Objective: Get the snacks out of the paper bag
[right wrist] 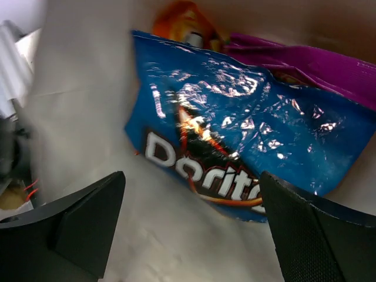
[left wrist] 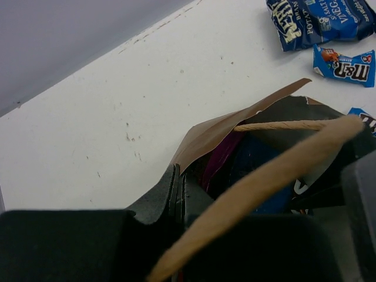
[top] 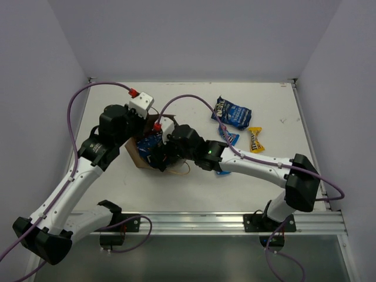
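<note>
The brown paper bag (top: 134,154) sits left of centre, its mouth facing the right arm. My left gripper (top: 143,130) is shut on the bag's rim (left wrist: 235,126), with the jaws pressed together on the paper in the left wrist view (left wrist: 178,176); a loop handle (left wrist: 282,170) crosses in front. My right gripper (top: 157,154) is open inside the bag mouth, its fingers (right wrist: 88,223) spread before a blue Doritos bag (right wrist: 235,135). A purple bag (right wrist: 317,67) and an orange packet (right wrist: 188,20) lie behind it.
On the table to the right lie a blue chip bag (top: 233,113), a small blue candy pack (top: 230,138) and a yellow candy pack (top: 255,138). The chip bag (left wrist: 320,20) and blue pack (left wrist: 346,63) also show in the left wrist view. White walls enclose the table.
</note>
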Controlling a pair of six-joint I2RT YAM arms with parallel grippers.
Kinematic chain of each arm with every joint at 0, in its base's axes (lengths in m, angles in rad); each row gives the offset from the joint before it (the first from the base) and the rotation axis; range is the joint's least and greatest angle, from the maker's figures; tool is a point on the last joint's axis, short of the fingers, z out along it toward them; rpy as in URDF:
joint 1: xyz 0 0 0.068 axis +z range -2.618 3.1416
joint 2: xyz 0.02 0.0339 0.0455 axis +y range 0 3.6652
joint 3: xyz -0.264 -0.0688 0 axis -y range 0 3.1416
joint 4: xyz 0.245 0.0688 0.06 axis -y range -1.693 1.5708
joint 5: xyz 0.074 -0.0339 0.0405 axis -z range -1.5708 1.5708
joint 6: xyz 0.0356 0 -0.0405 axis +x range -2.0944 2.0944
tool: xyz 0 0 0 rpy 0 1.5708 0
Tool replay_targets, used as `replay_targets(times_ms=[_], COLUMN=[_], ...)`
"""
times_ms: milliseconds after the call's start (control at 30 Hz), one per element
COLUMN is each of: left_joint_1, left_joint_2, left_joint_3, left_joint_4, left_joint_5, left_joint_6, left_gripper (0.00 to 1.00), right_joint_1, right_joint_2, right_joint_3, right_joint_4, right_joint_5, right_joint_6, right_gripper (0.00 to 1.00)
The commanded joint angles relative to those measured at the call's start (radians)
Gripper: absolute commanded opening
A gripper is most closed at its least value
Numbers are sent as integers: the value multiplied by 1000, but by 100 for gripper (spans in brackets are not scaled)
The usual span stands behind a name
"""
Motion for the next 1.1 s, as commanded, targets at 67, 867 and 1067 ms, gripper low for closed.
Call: replay_targets(times_ms=[67,867,1067], left_joint_1=[-2,-2,-2], left_joint_2=[-28,-29,-24], left_joint_3=[-9,-9,-9], left_joint_4=[73,54,54], left_joint_5=[46,12,-16], left_joint_6=[-45,-13,-10], left_gripper=[0,0,0], right_joint_1=[4,4,4], right_joint_2=[70,-162,-254], right_joint_3=[25,20,29], right_joint_4=[96,41,33], right_joint_5=[110,152,152], right_joint_6=[39,-112,-142], right_gripper=[99,0,0])
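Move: The blue Doritos bag lies inside the paper bag, its middle some 6 cm ahead of the right hand, 2 cm left and 7 below. A purple snack sits about 4 cm farther out than it and 1 cm more to the left; the pinched bag rim is roughly 9 cm ahead of the right hand, 4 left and 8 above. From the left hand, the Doritos is about 3 cm back, 5 right and 14 below. Down and slightly forward into the paper bag goes the open right hand, about 6 cm, until its fingers shut on the edge of the Doritos. It then pulls the pack up some 15 cm, drifting right by about a third of that, fingers tipping upward, while the left hand stays put and keeps pinching the rim. ##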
